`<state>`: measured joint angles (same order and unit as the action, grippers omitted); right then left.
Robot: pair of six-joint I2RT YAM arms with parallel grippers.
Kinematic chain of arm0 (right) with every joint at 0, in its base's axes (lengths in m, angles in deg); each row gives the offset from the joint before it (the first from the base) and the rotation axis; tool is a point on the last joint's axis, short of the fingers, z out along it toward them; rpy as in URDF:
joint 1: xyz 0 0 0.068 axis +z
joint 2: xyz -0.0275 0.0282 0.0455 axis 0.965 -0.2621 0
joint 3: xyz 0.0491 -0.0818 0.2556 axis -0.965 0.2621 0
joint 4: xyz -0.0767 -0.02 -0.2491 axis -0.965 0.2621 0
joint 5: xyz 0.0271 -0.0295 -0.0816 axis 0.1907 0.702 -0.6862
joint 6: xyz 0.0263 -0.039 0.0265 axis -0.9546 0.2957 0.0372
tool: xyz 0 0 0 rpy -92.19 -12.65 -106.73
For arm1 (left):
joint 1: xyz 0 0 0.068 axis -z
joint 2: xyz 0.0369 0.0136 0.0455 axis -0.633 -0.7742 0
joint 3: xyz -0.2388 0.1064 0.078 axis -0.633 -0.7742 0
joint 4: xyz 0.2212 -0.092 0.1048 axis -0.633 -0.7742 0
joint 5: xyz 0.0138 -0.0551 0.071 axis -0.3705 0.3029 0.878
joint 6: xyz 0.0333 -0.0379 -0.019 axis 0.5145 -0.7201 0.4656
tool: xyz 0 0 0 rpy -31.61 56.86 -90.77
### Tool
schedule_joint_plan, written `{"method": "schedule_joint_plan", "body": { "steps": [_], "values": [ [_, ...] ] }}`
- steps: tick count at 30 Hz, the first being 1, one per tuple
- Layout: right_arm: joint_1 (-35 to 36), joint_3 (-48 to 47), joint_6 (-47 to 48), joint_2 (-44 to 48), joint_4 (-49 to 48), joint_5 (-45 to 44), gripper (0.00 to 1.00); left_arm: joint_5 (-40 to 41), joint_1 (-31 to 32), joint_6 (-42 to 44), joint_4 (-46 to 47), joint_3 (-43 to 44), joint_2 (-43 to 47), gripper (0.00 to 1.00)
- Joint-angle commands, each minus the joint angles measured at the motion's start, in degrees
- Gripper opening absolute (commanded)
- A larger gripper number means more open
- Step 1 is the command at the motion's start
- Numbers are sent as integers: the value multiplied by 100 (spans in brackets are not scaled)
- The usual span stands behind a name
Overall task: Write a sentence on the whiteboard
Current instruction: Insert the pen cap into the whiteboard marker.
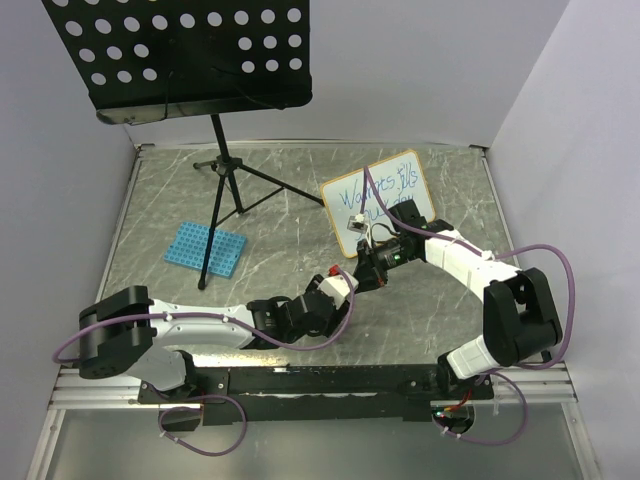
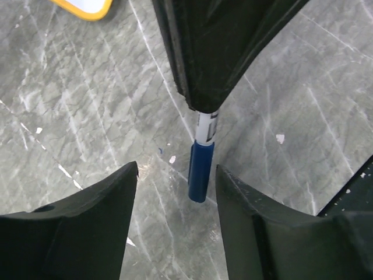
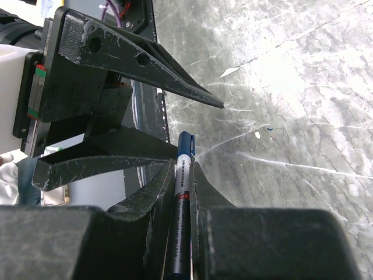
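The whiteboard stands at the back right of the table, with the sentence on it in blue handwriting; its orange corner shows in the left wrist view. In front of the board, my right gripper is shut on a blue-capped marker. The marker's cap sticks out between the fingers of my left gripper. That gripper is open, with a gap on each side of the cap. Its black fingers reach in from the left in the right wrist view.
A black perforated music stand on a tripod occupies the back left. A blue perforated rack lies by the tripod's foot. Grey walls close the table on three sides.
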<state>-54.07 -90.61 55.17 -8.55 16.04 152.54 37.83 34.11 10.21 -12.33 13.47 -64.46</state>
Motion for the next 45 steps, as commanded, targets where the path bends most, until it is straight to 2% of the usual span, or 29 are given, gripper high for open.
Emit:
{"method": "schedule_joint_plan", "body": {
  "steps": [1, 5, 9, 11, 12, 14, 22, 30, 36, 45],
  "values": [
    [-43, -148, 14, -94, -76, 159, 0, 247, 53, -108, -3, 214, -35, 58],
    [-34, -157, 5, -103, -67, 168, 0, 107, 53, -108, 41, 214, -35, 46],
    [-34, -157, -4, -120, -67, 185, 0, -34, 53, -91, 76, 214, -44, 23],
    [-43, -157, -12, -129, -67, 203, 0, -104, 44, -82, 120, 223, -36, 17],
    [-43, -157, -12, -138, -67, 211, 0, -105, 53, -73, 138, 223, -36, 9],
    [-52, -148, -39, -138, -94, 238, 0, -79, 44, -56, 217, 214, 8, 1],
    [-34, -139, -126, -287, -94, 396, 0, -34, -70, 251, 770, 293, 158, 1],
    [-25, -113, -206, -410, -146, 501, 0, -543, -474, 357, 1341, 355, 254, 1],
    [10, -113, -258, -445, -182, 519, 0, -947, -571, 323, 1526, 390, 246, 1],
    [19, -104, -302, -525, -208, 607, 0, -1133, -659, 243, 1895, 372, 228, 1]
  ]
}}
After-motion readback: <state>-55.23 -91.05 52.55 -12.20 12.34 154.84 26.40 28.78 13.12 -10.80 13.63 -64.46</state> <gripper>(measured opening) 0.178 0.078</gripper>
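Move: The blue cap on the marker's end is already between my open left fingertips, only about 1 cm back and 1 cm right of their middle, at the same height. My right hand holds the barrel, its fingers about 2 cm ahead, 6 cm right and 3 cm above my left hand; the whiteboard lies some 26 cm ahead, 10 cm right and 10 below. From my right hand the cap is about 5 cm left, 3 cm back and 3 below. I close my left fingers almost completely and pinch the blue cap, my left hand easing about 1 cm back and right as they shut. Keeping that pinch, I carry my left hand about 1.5 cm forward and turn it some 5 degrees clockwise, while my right hand, still gripping the barrel, goes about 1 cm forward with the marker. ##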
